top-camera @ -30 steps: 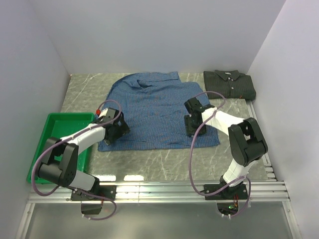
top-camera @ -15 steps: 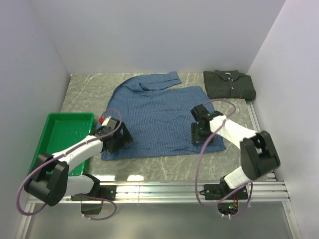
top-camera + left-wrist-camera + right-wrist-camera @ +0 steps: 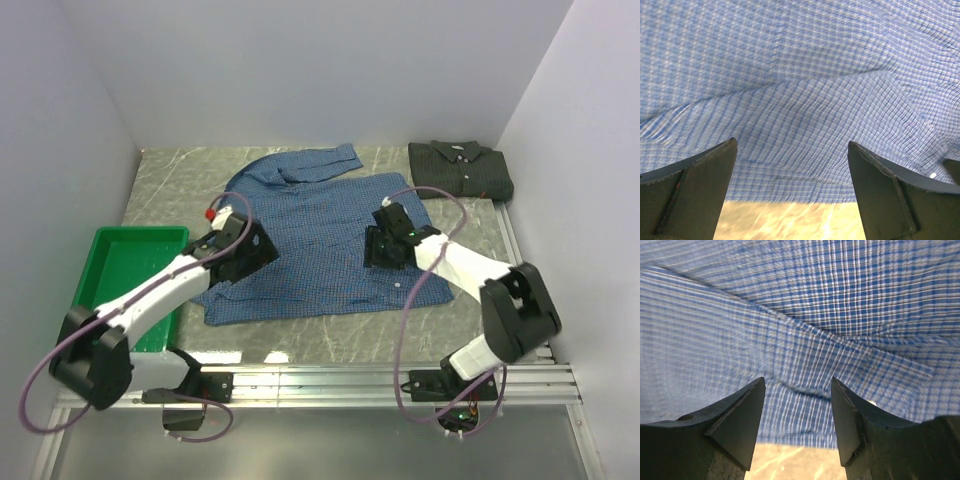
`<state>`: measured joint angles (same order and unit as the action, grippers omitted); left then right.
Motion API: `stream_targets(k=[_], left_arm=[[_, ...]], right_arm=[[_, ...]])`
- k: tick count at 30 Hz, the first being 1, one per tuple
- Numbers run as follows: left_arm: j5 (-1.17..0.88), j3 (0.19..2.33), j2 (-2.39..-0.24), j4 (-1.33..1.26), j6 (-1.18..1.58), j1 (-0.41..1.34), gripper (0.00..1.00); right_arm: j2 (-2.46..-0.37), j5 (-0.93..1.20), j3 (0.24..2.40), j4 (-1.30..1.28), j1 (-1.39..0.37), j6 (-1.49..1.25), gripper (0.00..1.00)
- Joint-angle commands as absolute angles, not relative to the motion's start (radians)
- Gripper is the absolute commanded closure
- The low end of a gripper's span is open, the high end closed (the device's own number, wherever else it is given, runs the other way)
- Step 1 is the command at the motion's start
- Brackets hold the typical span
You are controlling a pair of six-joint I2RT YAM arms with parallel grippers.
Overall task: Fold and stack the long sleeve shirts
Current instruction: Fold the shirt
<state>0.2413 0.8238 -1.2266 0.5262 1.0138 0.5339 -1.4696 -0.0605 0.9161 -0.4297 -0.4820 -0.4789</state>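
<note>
The blue checked long sleeve shirt lies spread flat mid-table, one sleeve folded across its top. The dark long sleeve shirt rests folded at the back right. My left gripper hovers over the blue shirt's left lower part, open and holding nothing. In the left wrist view the checked cloth fills the frame between the spread fingers. My right gripper is over the shirt's right side, also open. Its fingers frame the shirt hem without touching it.
A green plastic tray sits at the left beside the left arm. White walls close in the left, back and right. A metal rail runs along the near edge. Bare marbled tabletop shows in front of the shirt.
The blue shirt has slid slightly toward the near edge. Both grippers moved toward the hem, then rose back and inward over the cloth.
</note>
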Motion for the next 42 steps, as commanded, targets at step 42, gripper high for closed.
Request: stream_targets(k=[42], left_arm=[[0.262, 0.984, -1.318, 0.620, 0.902, 0.629, 0.01]], right_arm=[[-1.097, -0.055, 0.810, -0.514, -0.381, -0.566, 0.37]])
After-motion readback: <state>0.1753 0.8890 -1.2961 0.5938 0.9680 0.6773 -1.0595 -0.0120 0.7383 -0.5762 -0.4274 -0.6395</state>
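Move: Under both open grippers lies the shirt's spread body: its middle is about 16 cm right and 4 cm ahead of the left hand and 8 cm below; from the right hand it is 12 cm left, 4 cm ahead and 5 cm down. The cuff button sits roughly 7 cm right and 5 cm back of the right hand. The dark folded shirt lies some 24 cm right and 26 cm ahead of the right hand. Sinking onto the shirt with fingers kept open, the left hand by about 8 cm while easing 5 cm right, the right hand by 5 cm, both draw back low over the cloth, dragging the body towards the base, the right farther (some 13 cm) than the left. Then both rise clear and swing forward again, the left only partly regaining its ground, the right about halfway. ##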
